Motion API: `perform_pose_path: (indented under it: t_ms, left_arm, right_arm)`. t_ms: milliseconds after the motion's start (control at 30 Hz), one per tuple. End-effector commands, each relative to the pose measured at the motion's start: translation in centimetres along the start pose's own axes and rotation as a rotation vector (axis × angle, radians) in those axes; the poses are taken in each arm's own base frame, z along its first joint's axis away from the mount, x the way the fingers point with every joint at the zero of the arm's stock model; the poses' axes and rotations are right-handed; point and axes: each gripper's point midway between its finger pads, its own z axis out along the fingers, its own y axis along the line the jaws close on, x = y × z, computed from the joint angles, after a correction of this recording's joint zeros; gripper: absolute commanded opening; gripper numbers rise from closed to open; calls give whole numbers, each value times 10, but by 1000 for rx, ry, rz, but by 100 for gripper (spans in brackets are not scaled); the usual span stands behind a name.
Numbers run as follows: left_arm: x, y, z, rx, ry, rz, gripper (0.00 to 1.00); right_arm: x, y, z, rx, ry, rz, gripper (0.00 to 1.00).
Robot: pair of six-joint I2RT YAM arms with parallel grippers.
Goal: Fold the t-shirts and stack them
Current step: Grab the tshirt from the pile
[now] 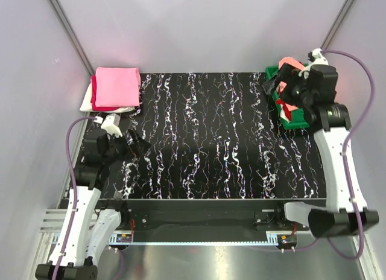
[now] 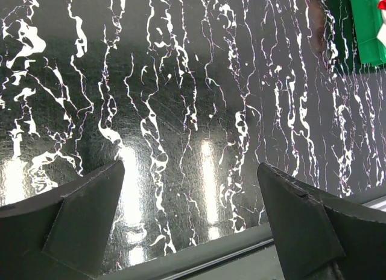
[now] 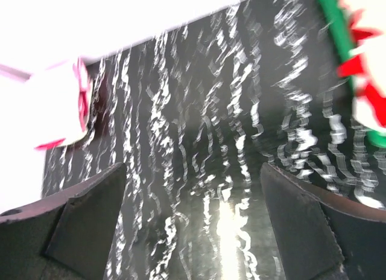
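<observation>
A folded stack of t-shirts lies at the table's back left, bright pink [image 1: 116, 85] on top, red [image 1: 95, 93] under it and white [image 1: 90, 103] at the bottom. It shows blurred in the right wrist view [image 3: 60, 105]. More t-shirts lie bunched in the green tray [image 1: 294, 121] at the back right, salmon-peach [image 1: 291, 63] on top, with red and white cloth [image 3: 368, 69] there too. My right gripper [image 1: 276, 87] [image 3: 193, 168] is open and empty at the tray's left edge. My left gripper [image 1: 140, 144] [image 2: 190, 168] is open and empty over the table's left side.
The table [image 1: 211, 135] is black with white marbling. Pale walls close in the back and both sides. The green tray also shows in the left wrist view [image 2: 369, 26]. The table's near edge runs well clear of my left gripper.
</observation>
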Motion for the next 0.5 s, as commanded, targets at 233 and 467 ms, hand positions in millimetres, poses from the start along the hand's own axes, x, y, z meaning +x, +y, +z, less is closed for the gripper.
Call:
perform_pose_path:
  t_ms: [233, 467]
  left_arm:
    - [-13, -14, -4, 61, -58, 32, 99]
    - [-14, -16, -7, 75, -71, 38, 99]
  right_arm:
    - [-28, -93, 3, 336, -23, 55, 100]
    - [-45, -199, 58, 487, 81, 276, 100]
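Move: Ahead and well to the right of the open right hand, the salmon t-shirt tops the pile, roughly 19 cm farther out, 22 cm to the right and 27 cm lower. The green basket under it is centred about 13 cm ahead and 21 cm right, some 31 cm down; the red t-shirt peeks out about 5 cm ahead, 14 cm right and 30 cm down. From the left hand the salmon shirt is some 34 cm ahead, 70 cm right and 13 cm down. Swinging out towards the salmon t-shirt in the basket, the empty right hand first backs up and rises a couple of centimetres, then sweeps rightward with gathering speed, ending about 16 cm right, 9 cm lower and 6 cm farther forward. Its wrist turns clockwise and tips downward, each some 20 degrees; the fingers stay wide open and short of the cloth. ##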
